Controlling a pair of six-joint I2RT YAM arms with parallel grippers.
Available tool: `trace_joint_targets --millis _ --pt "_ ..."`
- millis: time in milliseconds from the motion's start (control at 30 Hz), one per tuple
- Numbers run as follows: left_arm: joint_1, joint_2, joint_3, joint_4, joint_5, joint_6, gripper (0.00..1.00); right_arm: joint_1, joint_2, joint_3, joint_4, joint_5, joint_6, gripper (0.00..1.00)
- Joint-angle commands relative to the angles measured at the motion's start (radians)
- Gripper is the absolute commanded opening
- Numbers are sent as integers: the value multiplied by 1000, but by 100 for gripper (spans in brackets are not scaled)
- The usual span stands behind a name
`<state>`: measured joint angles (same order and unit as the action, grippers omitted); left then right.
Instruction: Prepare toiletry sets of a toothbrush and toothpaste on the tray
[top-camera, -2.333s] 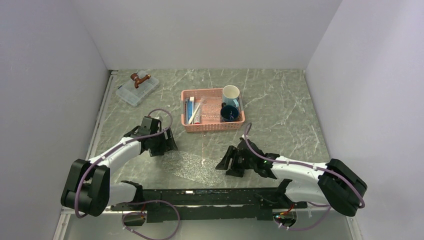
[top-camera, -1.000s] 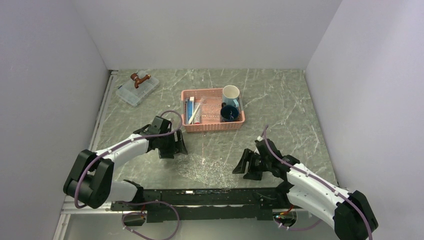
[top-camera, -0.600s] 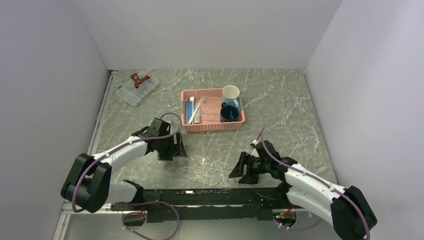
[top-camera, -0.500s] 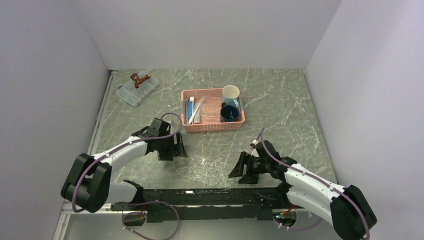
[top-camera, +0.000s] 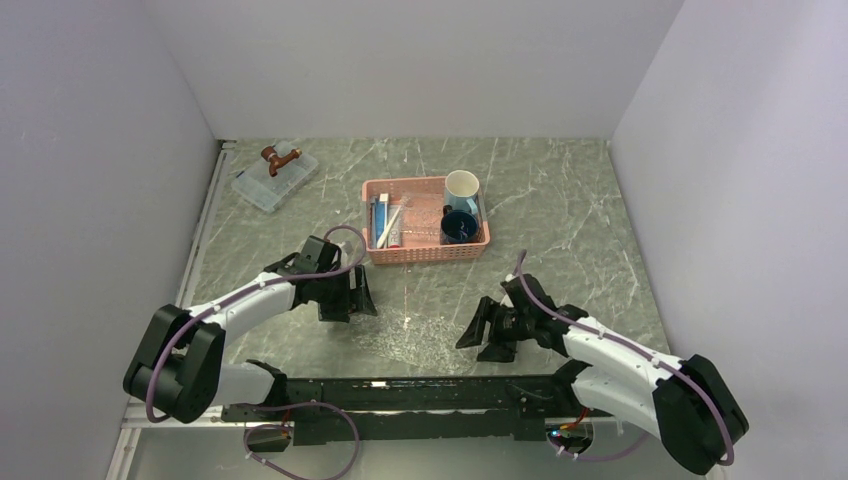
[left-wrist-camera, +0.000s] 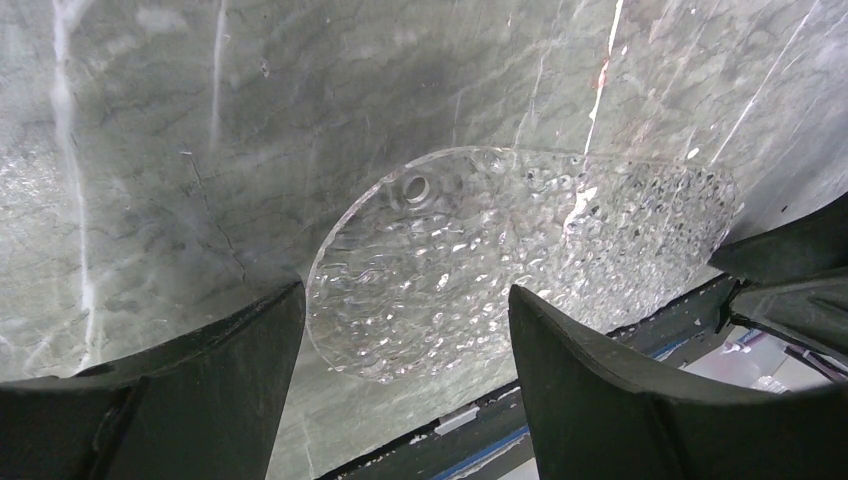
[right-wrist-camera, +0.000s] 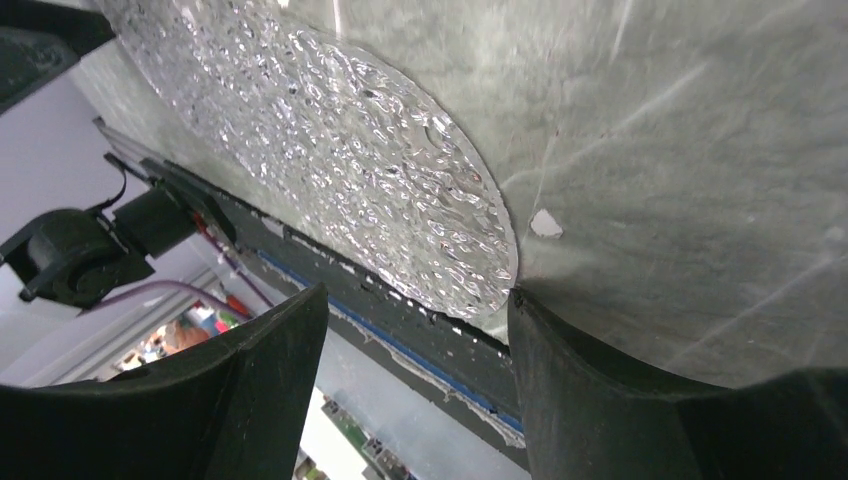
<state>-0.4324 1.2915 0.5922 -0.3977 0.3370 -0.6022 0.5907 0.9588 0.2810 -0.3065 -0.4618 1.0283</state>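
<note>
The tray (top-camera: 412, 338), a clear bumpy oval dish, lies flat near the table's front edge with nothing on it. My left gripper (top-camera: 362, 300) is open just off its left end; in the left wrist view the tray (left-wrist-camera: 500, 250) lies ahead of the spread gripper (left-wrist-camera: 405, 330). My right gripper (top-camera: 476, 335) is open at the tray's right end; in its wrist view the tray (right-wrist-camera: 330, 150) reaches the tip of one finger (right-wrist-camera: 640, 400) of the gripper (right-wrist-camera: 415, 330). A whitish toothbrush (top-camera: 388, 225) and a blue toothpaste (top-camera: 378, 215) lie in the pink basket (top-camera: 425, 252).
The basket also holds a white mug (top-camera: 461, 186) and a dark blue mug (top-camera: 459, 227). A clear lidded box (top-camera: 275, 182) with a brown object on it sits at the back left. The black frame rail (top-camera: 400, 392) runs just in front of the tray.
My right gripper has shifted a little right. The left gripper has hardly moved. Both stay open.
</note>
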Motion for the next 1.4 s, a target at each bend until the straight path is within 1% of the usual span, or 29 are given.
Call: trace_joint_targets --millis 0,200,400,600,800,933,1033,1167,1267,1367 --pt "-5 17 -8 38 67 7 80 -10 32 60 10 138 -21 69" --pt "-5 21 -4 49 78 -3 80 -29 116 117 40 134 -58 69" --pt "-6 42 10 61 87 -10 80 -71 182 176 32 158 -124 69" --pt "-7 54 25 62 93 -13 79 -131 211 217 11 168 -188 69" --pt "-13 77 49 62 93 -14 79 -152 244 236 4 173 -221 69" --pt "-23 87 60 60 94 -15 79 -155 238 248 -19 195 -236 69" --pt "-24 68 76 21 52 -5 79 -157 214 274 -70 228 -256 69" --pt "-24 22 126 -71 -54 14 81 -158 172 336 -153 312 -292 69" --pt "-23 -14 171 -139 -125 24 82 -158 162 418 -230 391 -329 69" --pt "-24 -52 220 -203 -183 39 85 -157 154 503 -271 458 -360 69"
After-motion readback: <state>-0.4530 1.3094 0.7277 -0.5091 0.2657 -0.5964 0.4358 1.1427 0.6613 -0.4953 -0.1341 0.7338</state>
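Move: The clear tray lies flat, skewed, between the two low hands. Its middle is about 11 cm right of the left hand and 6 cm back, and about 12 cm left of the right hand and 3 cm ahead, some 2 cm below both. The pink basket's middle stands about 32 cm ahead of the right hand and 11 cm left; the navy mug in it is about 29 cm ahead and 3 cm left. Keep the right gripper's fingertips low at the tray's right end and push that end forward about 8 cm, veering slightly right, while the left fingertips stay at the left end and then nudge it 1.5 cm right. Finish by lifting both hands off, the right rising some 4 cm and still going forward; leave the fingers open. ##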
